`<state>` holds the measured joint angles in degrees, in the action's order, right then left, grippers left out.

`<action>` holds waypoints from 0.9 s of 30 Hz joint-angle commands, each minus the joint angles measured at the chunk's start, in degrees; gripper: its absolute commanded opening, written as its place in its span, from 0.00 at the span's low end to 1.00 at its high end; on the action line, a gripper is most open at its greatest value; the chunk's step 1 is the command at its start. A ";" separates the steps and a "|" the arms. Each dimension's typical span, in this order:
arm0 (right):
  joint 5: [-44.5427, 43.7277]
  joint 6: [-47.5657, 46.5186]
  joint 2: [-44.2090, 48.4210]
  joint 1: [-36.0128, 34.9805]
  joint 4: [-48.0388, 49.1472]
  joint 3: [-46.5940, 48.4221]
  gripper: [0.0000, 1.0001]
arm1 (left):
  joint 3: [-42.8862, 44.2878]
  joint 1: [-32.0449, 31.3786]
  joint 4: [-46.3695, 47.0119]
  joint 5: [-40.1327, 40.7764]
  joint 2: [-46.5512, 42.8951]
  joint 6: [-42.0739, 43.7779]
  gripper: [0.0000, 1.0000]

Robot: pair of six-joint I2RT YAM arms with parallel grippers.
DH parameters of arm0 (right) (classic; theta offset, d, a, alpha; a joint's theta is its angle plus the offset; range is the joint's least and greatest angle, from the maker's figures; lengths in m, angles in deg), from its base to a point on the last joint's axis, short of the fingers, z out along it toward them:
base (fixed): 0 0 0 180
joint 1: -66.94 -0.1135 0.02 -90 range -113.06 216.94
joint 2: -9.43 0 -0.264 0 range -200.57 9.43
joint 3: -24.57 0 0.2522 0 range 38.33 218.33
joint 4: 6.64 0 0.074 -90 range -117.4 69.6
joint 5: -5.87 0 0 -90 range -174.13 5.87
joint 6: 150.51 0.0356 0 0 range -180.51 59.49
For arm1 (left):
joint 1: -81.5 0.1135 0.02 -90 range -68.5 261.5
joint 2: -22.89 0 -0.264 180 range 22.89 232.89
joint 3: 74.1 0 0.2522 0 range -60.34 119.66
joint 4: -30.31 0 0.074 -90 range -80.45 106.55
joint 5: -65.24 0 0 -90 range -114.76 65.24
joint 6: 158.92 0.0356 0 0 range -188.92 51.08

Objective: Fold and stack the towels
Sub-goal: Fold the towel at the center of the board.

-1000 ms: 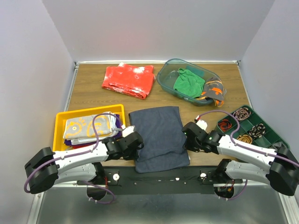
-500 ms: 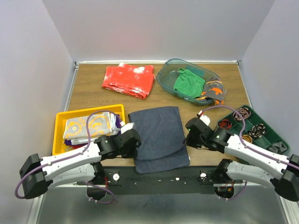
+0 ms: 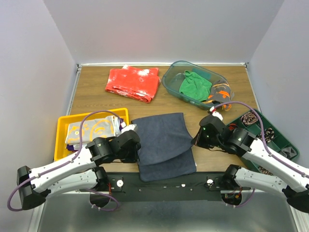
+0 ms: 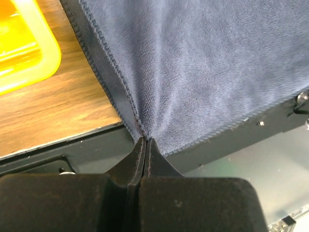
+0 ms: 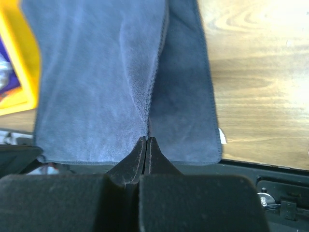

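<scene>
A dark navy towel [image 3: 164, 145] lies folded near the table's front edge, between the two arms. My left gripper [image 3: 136, 145] is shut on its left hem, which puckers into the jaws [image 4: 146, 139]. On the right side, my right gripper [image 3: 195, 140] is shut on the edge of the upper layer [image 5: 147, 138], which is raised off the lower layer [image 5: 188, 96]. A grey-and-yellow towel [image 3: 91, 130] lies in the yellow tray [image 3: 62, 126]. A bright green towel [image 3: 194, 84] and a dark grey one with orange marks [image 3: 219, 92] sit in the teal bin [image 3: 169, 84].
A red speckled cloth [image 3: 133, 83] lies at the back left. A green compartment tray [image 3: 263, 133] holding small items stands at the right, close to the right arm. The black mounting rail [image 3: 164, 183] runs along the table's front edge.
Both grippers have shut on the navy towel's side edges. Both wrists have risen, and the upper layer now bunches up off the lower one.
</scene>
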<state>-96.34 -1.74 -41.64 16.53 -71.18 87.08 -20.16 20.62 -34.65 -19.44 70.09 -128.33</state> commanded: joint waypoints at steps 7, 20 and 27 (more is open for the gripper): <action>-1.33 -0.32 1.85 -0.30 -5.20 2.15 0.01 | 2.45 -0.29 -3.91 -2.51 -1.50 2.29 0.00; 6.93 5.22 7.04 -0.21 2.44 -15.60 0.01 | -10.12 -0.55 11.29 -13.14 2.45 1.06 0.00; 5.01 5.75 4.14 -0.21 4.65 -19.41 0.01 | -11.89 -0.90 15.52 -14.64 7.47 2.63 0.00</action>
<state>-90.63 2.67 -36.30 16.53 -68.80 67.34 -32.11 20.11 -22.71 -31.00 75.84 -127.15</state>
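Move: I already hold the blue towel's top layer by its two ends, lifted clear of the board. The lower layer's near left corner lies about 6 cm back from my left hand and 9 cm below. Its near right corner is some 9 cm back from my right hand, 3 cm to the right and 12 cm down, with the white tag 3 cm farther out than that corner. The yellow tray's middle is about 17 cm ahead and 26 cm left of my left hand. Keeping both pinches shut, I rise a last 2 cm, then bring the held edge back and down towards the lower layer's near edge. My right hand sinks about 10 cm and comes back 5, easing 3 cm to its right; my left sinks some 6 cm and comes back 4. Both wrists swing the fingertips back by 10 degrees or so. ##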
